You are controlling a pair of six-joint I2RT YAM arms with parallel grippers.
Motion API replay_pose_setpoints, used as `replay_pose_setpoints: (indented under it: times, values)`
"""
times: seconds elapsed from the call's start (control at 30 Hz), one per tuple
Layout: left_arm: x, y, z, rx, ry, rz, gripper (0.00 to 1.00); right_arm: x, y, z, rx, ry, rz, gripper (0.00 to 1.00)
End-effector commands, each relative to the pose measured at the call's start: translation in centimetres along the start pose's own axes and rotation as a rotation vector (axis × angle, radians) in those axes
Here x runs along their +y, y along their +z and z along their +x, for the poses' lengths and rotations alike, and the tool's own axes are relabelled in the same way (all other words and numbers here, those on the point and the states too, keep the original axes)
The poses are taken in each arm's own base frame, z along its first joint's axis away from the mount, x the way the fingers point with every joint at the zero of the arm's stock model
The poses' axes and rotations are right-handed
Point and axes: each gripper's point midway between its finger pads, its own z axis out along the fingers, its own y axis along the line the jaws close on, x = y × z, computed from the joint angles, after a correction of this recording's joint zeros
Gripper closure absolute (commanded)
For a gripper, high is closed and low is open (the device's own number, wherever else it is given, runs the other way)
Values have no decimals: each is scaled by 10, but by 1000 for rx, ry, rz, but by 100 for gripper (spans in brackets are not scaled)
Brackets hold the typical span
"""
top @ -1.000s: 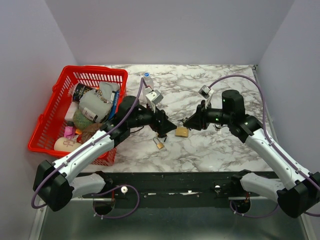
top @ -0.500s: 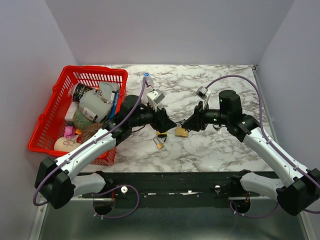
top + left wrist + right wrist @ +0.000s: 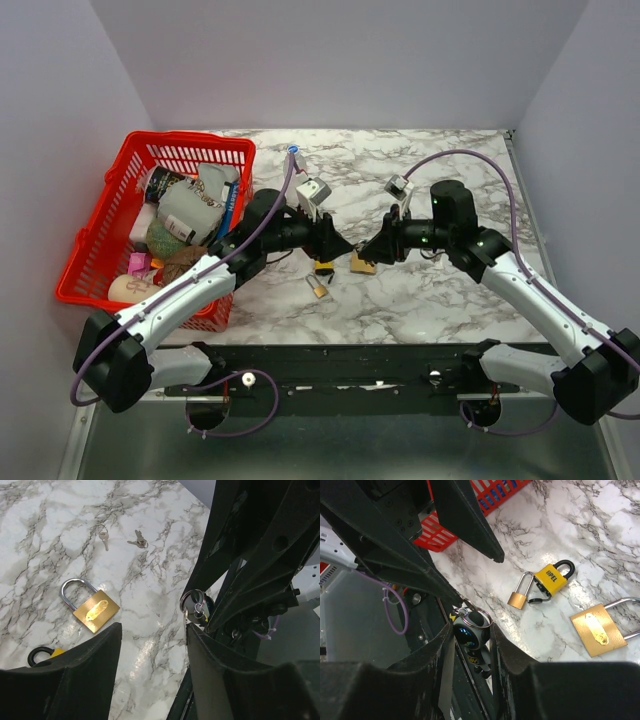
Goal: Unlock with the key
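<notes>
In the right wrist view my right gripper is shut on a black-and-grey figure keychain. Its ring and key show in the left wrist view, hanging at the tip of my left gripper's right-hand finger. My left gripper is open, with mostly marble showing between its fingers. Both grippers meet tip to tip over the table's middle: left gripper, right gripper. Below them lie a large brass padlock, a yellow padlock with a black shackle and a small brass padlock.
A red basket packed with several items stands at the table's left edge. Two loose key sets lie on the marble beyond the large brass padlock. Grey walls close in the left, right and back.
My left gripper's jaws have narrowed. The right gripper has shifted left with the keychain, bringing the two grippers' tips together.
</notes>
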Motion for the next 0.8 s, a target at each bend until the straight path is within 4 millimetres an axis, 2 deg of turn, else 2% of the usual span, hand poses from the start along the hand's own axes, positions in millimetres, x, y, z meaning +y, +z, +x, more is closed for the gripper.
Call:
replay_pose_setpoints:
  times: [0.0,0.13,0.17,0.23,0.27,0.43,0.6,0.7,0.77]
  values:
    - [-15,2,-13,-26,12,59,46,4,5,2,5,2,-32,99]
    - [-17,2,-12,-25,20,68,66,5,5,3,5,-1,-35,99]
    - [-18,2,-12,-25,23,73,76,3,6,3,4,-1,-31,99]
    - [-21,1,-11,-25,29,82,87,2,6,3,3,-2,-28,99]
    - [-21,1,-12,-28,35,85,99,1,7,4,5,2,-27,99]
    - [-27,-4,-9,-35,65,96,100,-1,10,6,-1,0,-33,99]
    - [-22,-8,-9,-24,86,63,100,-2,11,8,-3,1,-30,98]
    - [-14,-11,-6,2,117,14,100,-11,12,12,-5,0,10,89]
    - [-4,-12,-2,17,131,-39,100,-15,11,14,-8,0,37,74]
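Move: The right hand still holds the black fob; its ring and thin key stick out roughly 3 cm to that hand's left. From the open left hand the key lies about 2 cm back and 1 cm to the right, level with it, close to the rear finger. Some 14 cm below the left hand are the brass padlock, about 4 cm ahead and 3 cm right, and the yellow padlock, roughly 4 cm ahead and 6 cm left. The left fingers shut on the key, easing back about 1.5 cm, while the right hand lowers the fob similarly. ##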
